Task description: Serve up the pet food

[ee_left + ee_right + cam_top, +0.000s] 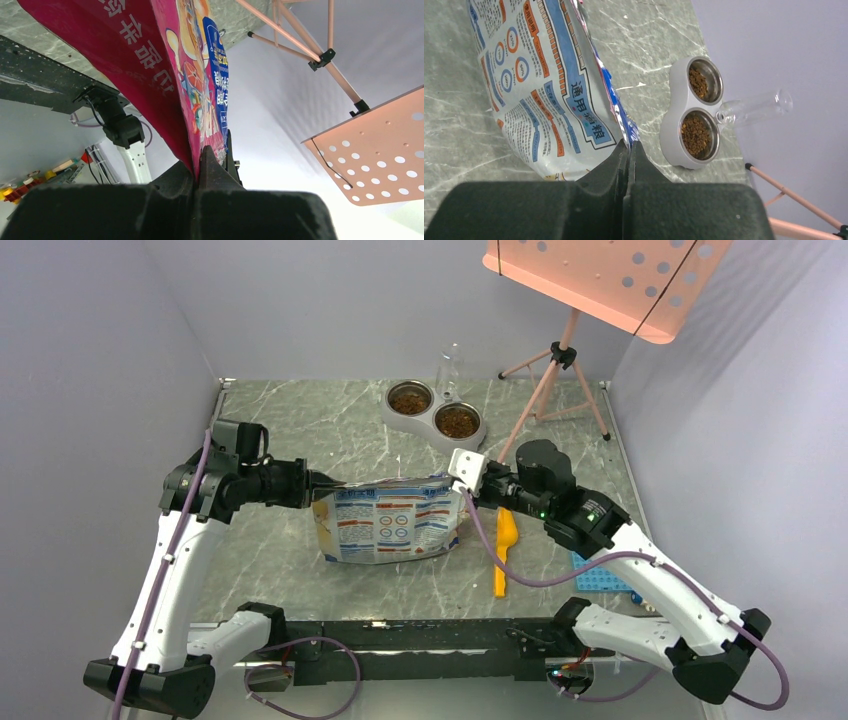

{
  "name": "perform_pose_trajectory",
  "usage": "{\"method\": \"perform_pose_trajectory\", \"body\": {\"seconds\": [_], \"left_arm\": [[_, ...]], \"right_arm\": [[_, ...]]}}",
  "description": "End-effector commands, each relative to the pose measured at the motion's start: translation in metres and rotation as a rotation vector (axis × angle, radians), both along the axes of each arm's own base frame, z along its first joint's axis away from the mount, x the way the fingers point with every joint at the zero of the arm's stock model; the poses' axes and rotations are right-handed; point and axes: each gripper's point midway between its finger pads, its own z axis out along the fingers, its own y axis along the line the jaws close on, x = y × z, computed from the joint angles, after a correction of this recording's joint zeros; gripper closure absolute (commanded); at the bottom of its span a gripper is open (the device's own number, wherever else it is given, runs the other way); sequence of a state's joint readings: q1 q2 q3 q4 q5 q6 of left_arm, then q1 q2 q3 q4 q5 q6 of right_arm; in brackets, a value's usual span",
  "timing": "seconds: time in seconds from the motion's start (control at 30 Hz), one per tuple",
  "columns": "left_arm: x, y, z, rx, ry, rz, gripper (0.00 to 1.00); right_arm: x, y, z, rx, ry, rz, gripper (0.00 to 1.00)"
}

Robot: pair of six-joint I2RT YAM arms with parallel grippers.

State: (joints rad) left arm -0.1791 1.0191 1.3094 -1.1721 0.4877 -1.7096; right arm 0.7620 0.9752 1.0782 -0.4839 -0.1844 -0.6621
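Brown pet food point(410, 399) point(696, 135) fills both steel cups of a grey double bowl point(432, 423) point(669, 131) at the back of the table. The printed food bag point(392, 523) point(165, 75) point(539, 90) stands mid-table, stretched between the arms. My left gripper point(318, 480) point(198, 152) is shut on the bag's left top corner. On the opposite top corner my right gripper point(462, 488) point(628, 147) is shut as well. A yellow scoop point(505, 550) lies on the table just right of the bag.
A clear water bottle point(449, 368) point(754, 107) stands behind the bowl. A pink tripod point(560, 360) carrying a perforated pink board point(610, 275) occupies the back right corner. A blue tray point(600, 578) sits under my right arm near the right edge.
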Motion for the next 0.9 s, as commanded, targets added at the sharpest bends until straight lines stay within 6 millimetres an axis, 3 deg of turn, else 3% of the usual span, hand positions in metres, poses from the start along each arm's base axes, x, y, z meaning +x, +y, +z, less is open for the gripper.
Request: {"method": "perform_pose_trajectory", "body": {"seconds": [0.0, 0.2, 0.33, 0.43, 0.6, 0.73, 0.87], "left_arm": [[0.013, 0.05, -0.002, 0.188, -0.065, 0.197, 1.0], [0.019, 0.045, 0.001, 0.148, -0.116, 0.197, 1.0], [0.02, 0.045, 0.004, 0.136, -0.129, 0.203, 0.97], [0.019, 0.044, 0.005, 0.129, -0.131, 0.205, 0.86], [0.017, 0.045, 0.007, 0.132, -0.135, 0.211, 0.64], [0.014, 0.045, 0.01, 0.131, -0.137, 0.208, 0.47], [0.013, 0.046, 0.016, 0.131, -0.159, 0.213, 0.38]], "right_arm": [[0.024, -0.12, -0.017, -0.257, 0.01, -0.475, 1.0], [0.009, -0.1, 0.024, -0.144, 0.013, -0.358, 0.99], [-0.003, -0.086, 0.051, -0.038, 0.016, -0.286, 0.65], [-0.007, -0.076, 0.069, 0.039, 0.016, -0.253, 0.52], [-0.003, -0.063, 0.091, 0.16, -0.006, -0.241, 0.41], [0.004, -0.053, 0.096, 0.2, 0.003, -0.234, 0.38], [0.014, -0.05, 0.1, 0.26, 0.031, -0.289, 0.34]]}}
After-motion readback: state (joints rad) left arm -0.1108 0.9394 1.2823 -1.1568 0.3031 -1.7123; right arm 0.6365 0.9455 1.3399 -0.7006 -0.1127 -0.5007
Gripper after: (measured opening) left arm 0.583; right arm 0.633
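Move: At the two ends of the pet food bag's top edge, both hands still pinch the film. The bag's middle lies about 8 cm right, 2 cm back and 13 cm below the left hand; from the right hand it is some 12 cm left, 4 cm back and 12 cm below. On the table, some 27 cm below the right hand, the yellow scoop lies 10 cm right and 5 cm back, the double bowl 20 cm ahead and 4 cm left. Letting go of the bag's top corners, the two hands open wide and part sideways. The left backs off leftward about 4 cm, turning slightly counter-clockwise, its fingers spread either side of the corner. The right, after a small shift right, opens and swings right and up, ending some 7 cm higher and nearly 6 cm right, turned about 15 degrees clockwise. ##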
